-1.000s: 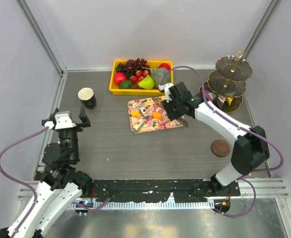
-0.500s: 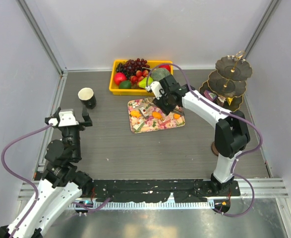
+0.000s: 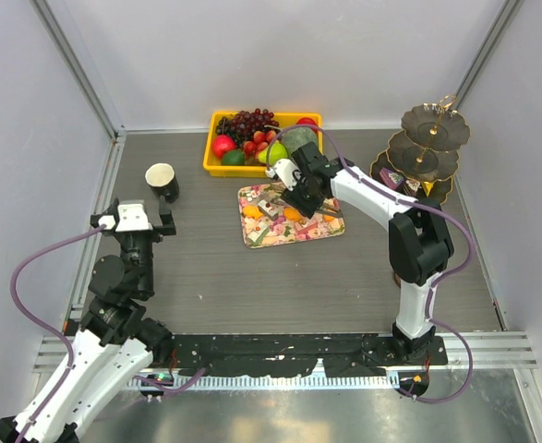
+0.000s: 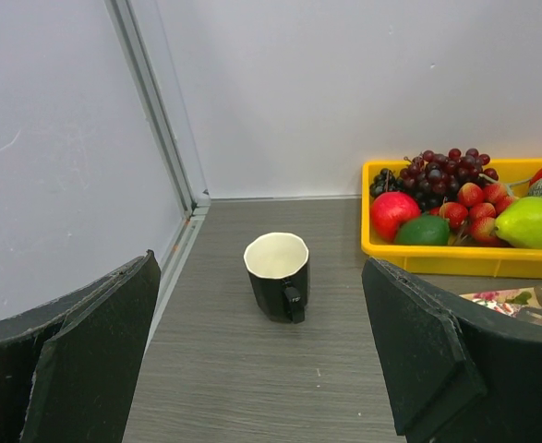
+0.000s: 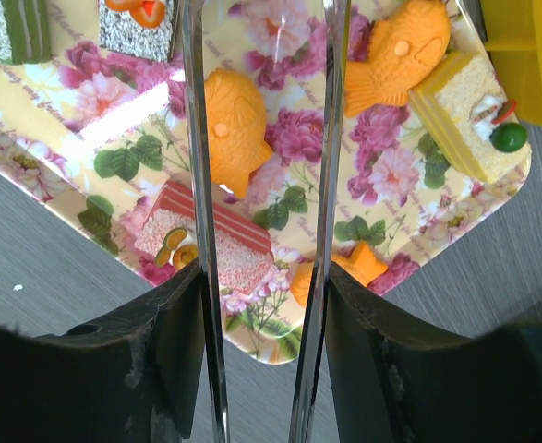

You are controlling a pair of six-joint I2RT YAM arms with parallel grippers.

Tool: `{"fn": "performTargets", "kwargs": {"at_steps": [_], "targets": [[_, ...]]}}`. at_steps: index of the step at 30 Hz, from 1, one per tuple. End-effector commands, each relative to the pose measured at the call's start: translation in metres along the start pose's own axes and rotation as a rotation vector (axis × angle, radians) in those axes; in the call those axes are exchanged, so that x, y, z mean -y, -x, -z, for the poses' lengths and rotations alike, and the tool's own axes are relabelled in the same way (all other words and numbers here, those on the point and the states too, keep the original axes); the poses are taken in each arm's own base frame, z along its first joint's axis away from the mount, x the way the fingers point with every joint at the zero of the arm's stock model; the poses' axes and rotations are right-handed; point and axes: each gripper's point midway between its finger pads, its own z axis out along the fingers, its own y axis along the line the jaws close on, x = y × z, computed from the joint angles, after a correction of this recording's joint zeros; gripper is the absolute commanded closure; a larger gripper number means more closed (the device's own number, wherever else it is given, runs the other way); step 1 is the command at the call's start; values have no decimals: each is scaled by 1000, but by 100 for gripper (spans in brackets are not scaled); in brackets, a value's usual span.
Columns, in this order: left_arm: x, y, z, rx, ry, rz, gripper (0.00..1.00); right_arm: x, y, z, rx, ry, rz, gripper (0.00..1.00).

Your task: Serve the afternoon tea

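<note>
A black cup (image 3: 162, 181) stands upright at the far left, also seen as the black cup (image 4: 278, 275) straight ahead in the left wrist view. My left gripper (image 3: 134, 218) is wide open a short way in front of it, touching nothing. My right gripper (image 5: 263, 281) is half open, holding metal tongs (image 5: 197, 138), whose two arms stand apart on either side of an orange fish pastry (image 5: 234, 129) on the floral tray (image 3: 261, 236). A second fish pastry (image 5: 395, 51), a pink cake piece (image 5: 210, 235) and a yellow cake piece (image 5: 460, 111) lie nearby. The three-tier stand (image 3: 432, 152) is at the far right.
A yellow crate (image 3: 211, 167) of fruit sits behind the tray; its front wall (image 4: 455, 263) shows right of the cup. The enclosure's walls and a metal rail (image 4: 174, 212) run close along the left side.
My right arm has swung left, bringing the tongs over the tray's pastries, and the tongs' arms have spread wider. My left gripper has crept slightly towards the cup, still open.
</note>
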Motion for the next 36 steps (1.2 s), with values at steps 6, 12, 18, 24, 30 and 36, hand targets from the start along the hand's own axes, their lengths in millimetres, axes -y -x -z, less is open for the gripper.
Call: {"fn": "performTargets", "kwargs": {"at_steps": [6,12,18,24,30,36], "targets": [[1,14,-3,32,-7,19,1,10,31,-2,69,9,66,45],[2,13,-3,31,-10,18,1,7,36,-13,52,55,85,45],[2,14,-3,35,-16,20,1,5,31,-18,11,82,86,50],[3,15,-2,39,-19,27,1,1,23,-3,-10,79,59,66],[1,17,-1,45,-19,33,1,1,11,23,2,34,34,86],[0,19,0,51,-17,41,1,5,4,54,18,-35,3,94]]}}
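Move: Off to the right hand's left, about 13 cm, some 4 cm farther out and 5 cm lower, lies the pale sandwich at the tray's far left corner; the hand already holds the tongs pointing that way. The dark sandwich lies about 10 cm left and 1 cm ahead of the hand, one orange fish 4 cm left and 6 cm ahead, another 14 cm left and level. From the idle left hand the pale sandwich is 18 cm ahead, 23 cm right, 30 cm below. Reaching some 3 cm forward and left while sinking a little, the right hand slides the open tongs out to the pale sandwich. Then its fingers squeeze the tongs shut on the sandwich as the hand draws back and right nearly 5 cm, dipping slightly more before rising about 3 cm; the squeeze effort climbs as the gap narrows. ##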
